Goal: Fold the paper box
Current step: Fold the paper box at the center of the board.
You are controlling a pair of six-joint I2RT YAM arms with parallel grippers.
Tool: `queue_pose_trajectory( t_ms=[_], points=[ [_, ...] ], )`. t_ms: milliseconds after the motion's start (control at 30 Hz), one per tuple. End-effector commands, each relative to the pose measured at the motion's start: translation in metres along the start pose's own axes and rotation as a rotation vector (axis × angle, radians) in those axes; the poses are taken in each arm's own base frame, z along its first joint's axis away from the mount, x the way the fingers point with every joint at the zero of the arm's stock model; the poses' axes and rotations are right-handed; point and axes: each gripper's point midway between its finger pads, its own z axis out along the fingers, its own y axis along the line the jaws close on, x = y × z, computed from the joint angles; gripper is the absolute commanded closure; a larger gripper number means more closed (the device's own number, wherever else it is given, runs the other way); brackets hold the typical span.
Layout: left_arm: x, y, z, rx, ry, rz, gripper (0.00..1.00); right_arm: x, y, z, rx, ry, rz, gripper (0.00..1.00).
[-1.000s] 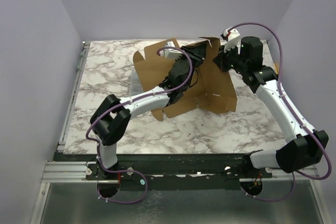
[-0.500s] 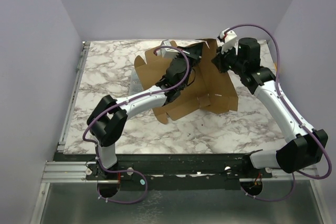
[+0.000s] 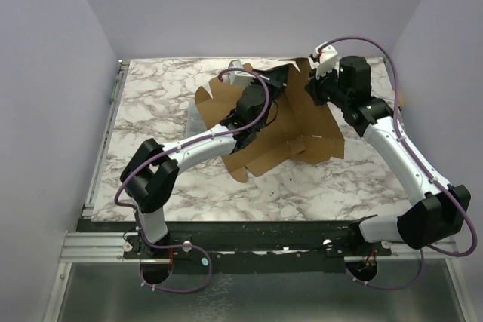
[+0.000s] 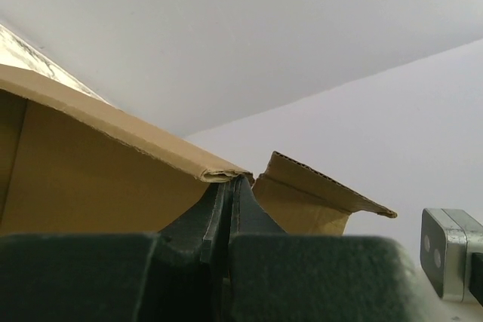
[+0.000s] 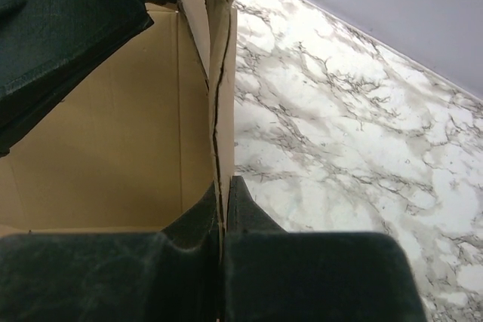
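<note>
The paper box (image 3: 302, 122) is a brown cardboard sheet, partly folded up, in the middle of the marble table (image 3: 151, 103). My left gripper (image 3: 283, 77) reaches over it from the left. In the left wrist view the left gripper (image 4: 232, 180) is shut, its tips pinching the folded top edge of a cardboard wall (image 4: 90, 179). My right gripper (image 3: 311, 87) comes in from the right at the box's far corner. Seen from the right wrist, the right gripper (image 5: 224, 186) is shut on an upright double cardboard wall (image 5: 220, 73), with the box's inside (image 5: 113, 133) to its left.
Purple walls close in the table on three sides. A metal rail (image 3: 106, 133) runs along the left edge. The left arm's dark finger (image 5: 60, 28) shows at the top left of the right wrist view. The right wrist's grey camera block (image 4: 445, 254) sits close beside the left gripper.
My left gripper has closed onto the cardboard edge. The box's left panel has swung and shifted slightly toward the front. The right gripper keeps its hold, nearly unmoved.
</note>
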Motion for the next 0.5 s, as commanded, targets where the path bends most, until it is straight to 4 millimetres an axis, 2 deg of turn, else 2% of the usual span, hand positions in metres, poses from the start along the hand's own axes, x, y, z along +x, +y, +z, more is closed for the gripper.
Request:
queue_pose_trajectory(
  t_ms=[0,267,367,467],
  points=[
    [-0.043,0.057,0.004,-0.180,-0.126,0.103,1.00,-0.028,-0.038,-0.014,0.178,-0.091,-0.007,1.00],
    [-0.047,0.069,-0.007,-0.206,-0.125,0.108,1.00,-0.026,-0.049,-0.011,0.234,-0.088,-0.016,1.00],
    [-0.049,0.072,-0.010,-0.206,-0.116,0.106,1.00,-0.026,-0.043,-0.011,0.202,-0.089,-0.009,1.00],
    [-0.042,0.059,-0.004,-0.150,-0.043,0.146,1.00,-0.024,-0.032,-0.008,0.142,-0.081,0.002,1.00]
  ],
)
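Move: The doubled flap end of the paper box is right at the left hand's shut fingertips. From there the wall edge pinched by the right hand lies about 5 cm right, 4 cm back and 4 cm lower, and the broad left panel's middle about 11 cm left, 8 cm back and roughly 15 cm below. From the right hand that flap end is some 4 cm ahead, 5 cm left and 4 cm higher. The left hand comes free of the folded flap end and goes down and to the left by about 9 cm in all, with a little forward travel, its fingers staying shut while the wrist tips down, lifts its left side and turns some 10 degrees counter-clockwise. The right hand keeps its pinch on the box's right wall and carries it about 3 cm to the right, slightly forward and up, turning roughly 10 degrees clockwise. ##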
